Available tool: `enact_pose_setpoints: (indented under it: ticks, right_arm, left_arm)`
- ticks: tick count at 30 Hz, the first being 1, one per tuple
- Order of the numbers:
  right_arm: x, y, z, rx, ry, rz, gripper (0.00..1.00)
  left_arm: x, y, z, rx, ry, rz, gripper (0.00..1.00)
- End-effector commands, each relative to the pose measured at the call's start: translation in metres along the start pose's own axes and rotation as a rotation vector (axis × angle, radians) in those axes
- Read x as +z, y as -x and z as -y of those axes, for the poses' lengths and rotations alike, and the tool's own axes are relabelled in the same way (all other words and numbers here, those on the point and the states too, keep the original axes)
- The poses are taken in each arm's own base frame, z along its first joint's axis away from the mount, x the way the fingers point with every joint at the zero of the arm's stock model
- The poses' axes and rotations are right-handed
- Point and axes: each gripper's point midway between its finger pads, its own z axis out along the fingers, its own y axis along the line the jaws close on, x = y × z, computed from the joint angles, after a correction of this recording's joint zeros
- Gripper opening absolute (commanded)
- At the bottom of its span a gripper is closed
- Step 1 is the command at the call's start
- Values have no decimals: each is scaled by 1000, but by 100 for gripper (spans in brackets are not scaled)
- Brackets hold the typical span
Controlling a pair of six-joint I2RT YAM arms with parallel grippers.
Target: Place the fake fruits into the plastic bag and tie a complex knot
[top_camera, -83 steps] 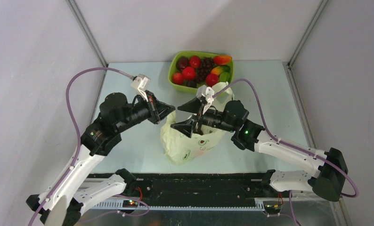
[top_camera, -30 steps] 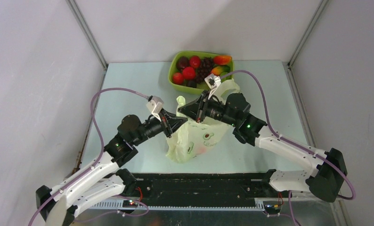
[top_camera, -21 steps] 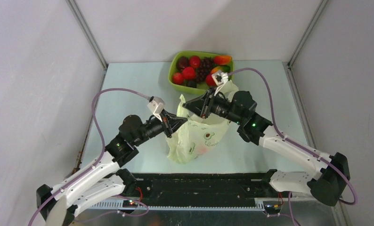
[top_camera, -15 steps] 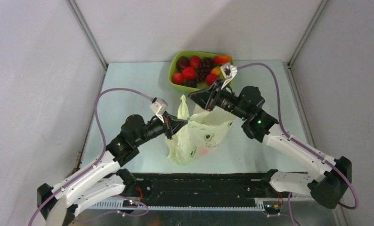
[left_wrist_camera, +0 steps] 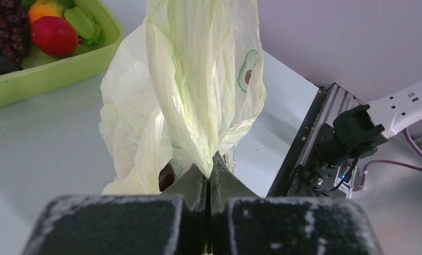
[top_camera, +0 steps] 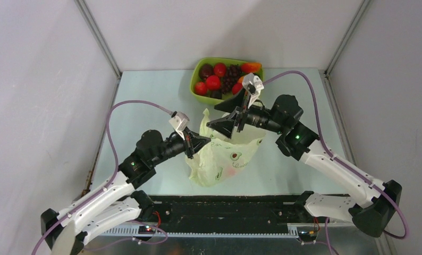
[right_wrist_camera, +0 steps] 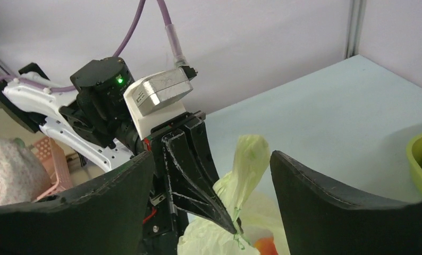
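The pale yellow-green plastic bag (top_camera: 222,156) stands on the table between the arms, printed with small avocados. My left gripper (top_camera: 200,141) is shut on its left handle (left_wrist_camera: 198,90), which rises as a bunched strip above the jaws. My right gripper (top_camera: 222,118) hangs open just above the bag's top, its jaws wide on either side of that handle (right_wrist_camera: 250,153) and touching nothing. An orange-red fruit (right_wrist_camera: 264,246) and a dark one (left_wrist_camera: 166,178) show inside the bag. More fake fruits (top_camera: 219,77) lie in the tray. No knot shows.
The lime-green tray (top_camera: 196,71) sits at the back of the table, just behind the right gripper. Grey walls close in on both sides. A black rail (top_camera: 225,210) runs along the near edge by the arm bases.
My right gripper let go of the bag's right side, opened wide and swung back over the upright handle. The left gripper closed on the left handle and holds it.
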Motion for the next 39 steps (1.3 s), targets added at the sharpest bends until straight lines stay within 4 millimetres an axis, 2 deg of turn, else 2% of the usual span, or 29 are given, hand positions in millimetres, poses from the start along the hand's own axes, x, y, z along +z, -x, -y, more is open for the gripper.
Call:
enact_pose_setpoints:
  ticks: [1,3,4,11,16,18,20,21,22,23,25,26,28,29,30,31,33,35,36,39]
  right_arm:
    - [-27,66,-47,-159,109,128,85]
    - [10,23,-14,-95,91,8,84]
    - [14,19,-12,-89,95,-4,83]
    - [33,4,0,-69,91,-49,73]
    - [37,-4,7,-67,78,-70,70]
    - [38,-5,9,-64,74,-73,65]
    - [39,-5,10,-62,72,-69,52]
    - [39,-5,10,-60,71,-67,39]
    - [39,-3,10,-57,68,-61,31]
    - [40,-1,11,-56,58,-55,16]
    - [39,2,13,-50,40,-45,0]
    - [38,4,12,-50,37,-39,0]
    - [36,8,12,-47,26,-30,0]
    - [34,10,10,-47,24,-26,0]
    - [34,11,9,-47,26,-25,0]
    - [33,12,6,-48,28,-23,0]
    - [32,13,3,-46,30,-23,0]
    - [31,14,1,-44,31,-22,0]
    - [31,14,0,-43,28,-19,0]
    - [30,17,-4,-44,30,-10,0]
  left_arm:
    - [-3,7,8,33,-38,22,0]
    - [-3,7,9,33,-41,20,0]
    - [-4,7,9,33,-42,19,0]
    - [-4,9,10,29,-44,23,0]
    - [-5,9,10,32,-42,25,0]
    - [-5,9,11,33,-44,23,0]
    - [-5,9,10,33,-44,20,0]
    - [-5,8,10,33,-46,18,0]
    - [-5,8,10,34,-45,16,0]
    - [-5,7,10,35,-45,14,0]
    - [-6,5,10,37,-44,4,0]
    - [-7,6,10,45,-42,2,2]
    - [-10,6,6,52,-13,-15,24]
    - [-12,5,5,53,-4,-28,43]
    - [-14,12,5,65,5,-16,51]
    - [-16,14,5,69,9,-10,67]
    - [-19,31,8,80,12,33,83]
    - [-20,51,13,93,6,83,92]
    - [-18,55,13,95,8,90,96]
    - [-10,70,15,98,4,132,99]
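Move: The tip of the plastic bag's gathered tail lies about 4 cm to the right hand's left, 2 cm farther out and 3 cm below, between its open fingers' line of reach. The left fingers, pinching the bag's neck, are some 13 cm below the right hand, 2 cm back and 1 cm left; the fruit bin is roughly 30 cm ahead, 6 cm right and 35 cm down. From the left hand the tail tip stands about 10 cm up, 4 cm ahead and 2 cm left. The bag's tail tip is taken over by the right hand, which lifts a touch, then reaches left, down and forward about 5 cm in all, closes fully to pinch the tip, and ends by easing up a centimetre. The left hand holds the neck still until that grip is made, then opens wide, lets go and rises about 3 cm towards the right fingers. ##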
